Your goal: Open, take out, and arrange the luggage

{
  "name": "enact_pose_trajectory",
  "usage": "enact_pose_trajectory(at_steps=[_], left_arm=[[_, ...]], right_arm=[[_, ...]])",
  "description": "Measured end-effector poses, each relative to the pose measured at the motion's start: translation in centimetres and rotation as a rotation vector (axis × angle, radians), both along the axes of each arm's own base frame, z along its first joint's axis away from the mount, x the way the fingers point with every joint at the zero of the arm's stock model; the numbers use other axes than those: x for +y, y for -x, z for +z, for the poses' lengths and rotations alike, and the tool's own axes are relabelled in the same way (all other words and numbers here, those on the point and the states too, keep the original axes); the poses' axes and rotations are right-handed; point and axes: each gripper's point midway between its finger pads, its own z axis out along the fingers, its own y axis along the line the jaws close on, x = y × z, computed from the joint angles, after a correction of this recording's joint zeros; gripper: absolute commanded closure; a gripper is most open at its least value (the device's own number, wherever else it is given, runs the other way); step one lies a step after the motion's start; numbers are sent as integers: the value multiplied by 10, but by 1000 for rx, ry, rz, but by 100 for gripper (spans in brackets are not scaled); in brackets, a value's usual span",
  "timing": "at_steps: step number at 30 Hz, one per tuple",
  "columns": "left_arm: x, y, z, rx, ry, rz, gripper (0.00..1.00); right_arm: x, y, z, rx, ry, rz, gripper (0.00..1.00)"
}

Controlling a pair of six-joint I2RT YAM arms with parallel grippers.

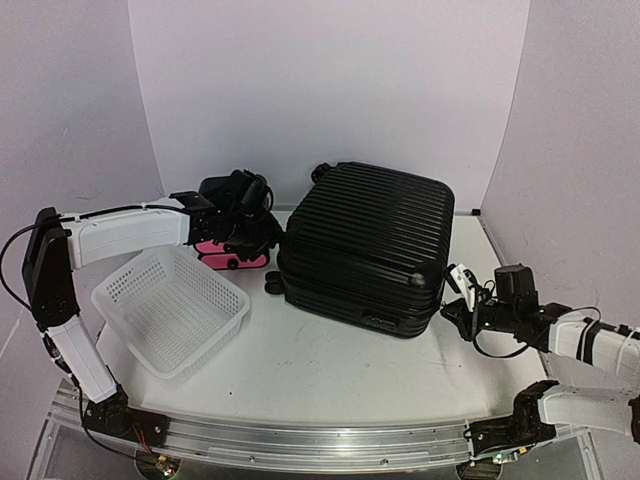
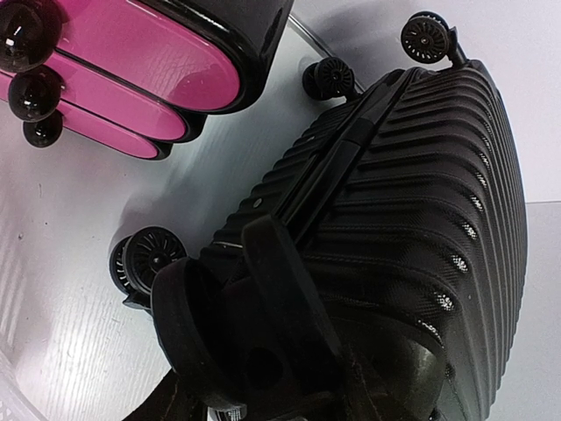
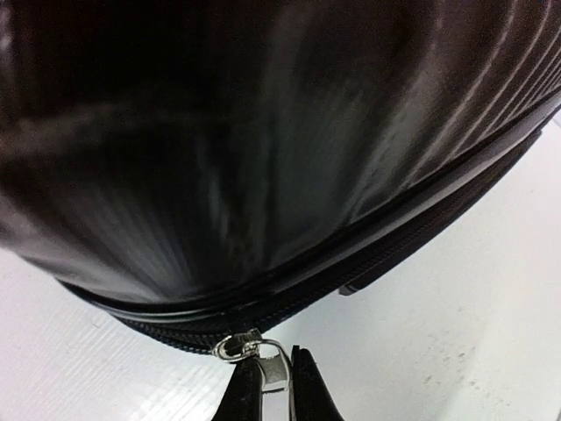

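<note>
The luggage, a large black ribbed hard-shell case, lies flat and closed in the middle of the table. My right gripper is at its near right corner. In the right wrist view that gripper is shut on the silver zipper pull, which hangs from the slider on the zipped seam. My left gripper is at the case's left side. Its dark fingers stand apart against the wheeled edge of the luggage, by a wheel. The gap between them is too dark to read.
A white mesh basket sits tilted at the front left. A small black box with pink drawers stands behind it, close to the luggage's left side. Purple walls close in the table at the back and sides.
</note>
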Motion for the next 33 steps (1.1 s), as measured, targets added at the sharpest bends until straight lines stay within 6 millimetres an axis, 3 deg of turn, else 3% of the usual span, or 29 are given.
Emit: enact_pose_trajectory(at_steps=[6, 11, 22, 33], left_arm=[[5, 7, 1, -6, -3, 0, 83], [9, 6, 1, -5, -15, -3, 84], [11, 6, 3, -11, -25, -12, 84], [11, 7, 2, -8, -35, -32, 85]], right_arm=[[-12, -14, 4, -49, 91, -51, 100], [-13, -40, 7, -33, 119, -68, 100], [-33, -100, 7, 48, -20, -75, 100], [-65, -207, 13, 1, -125, -119, 100]])
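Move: The right hand already pinches the suitcase's zipper pull at the near right corner; the far right corner lies about 33 cm ahead and 8 cm to its right, at its height. The suitcase's middle is some 16 cm ahead and 16 cm left, its side handle about 13 cm left and 2 cm back, both about level. From the left hand the far corner is some 22 cm ahead, 40 cm right and 11 cm lower. Right hand keeps pinching the zipper pull and drags it about 20 cm forward, slightly right, along the suitcase's side. ##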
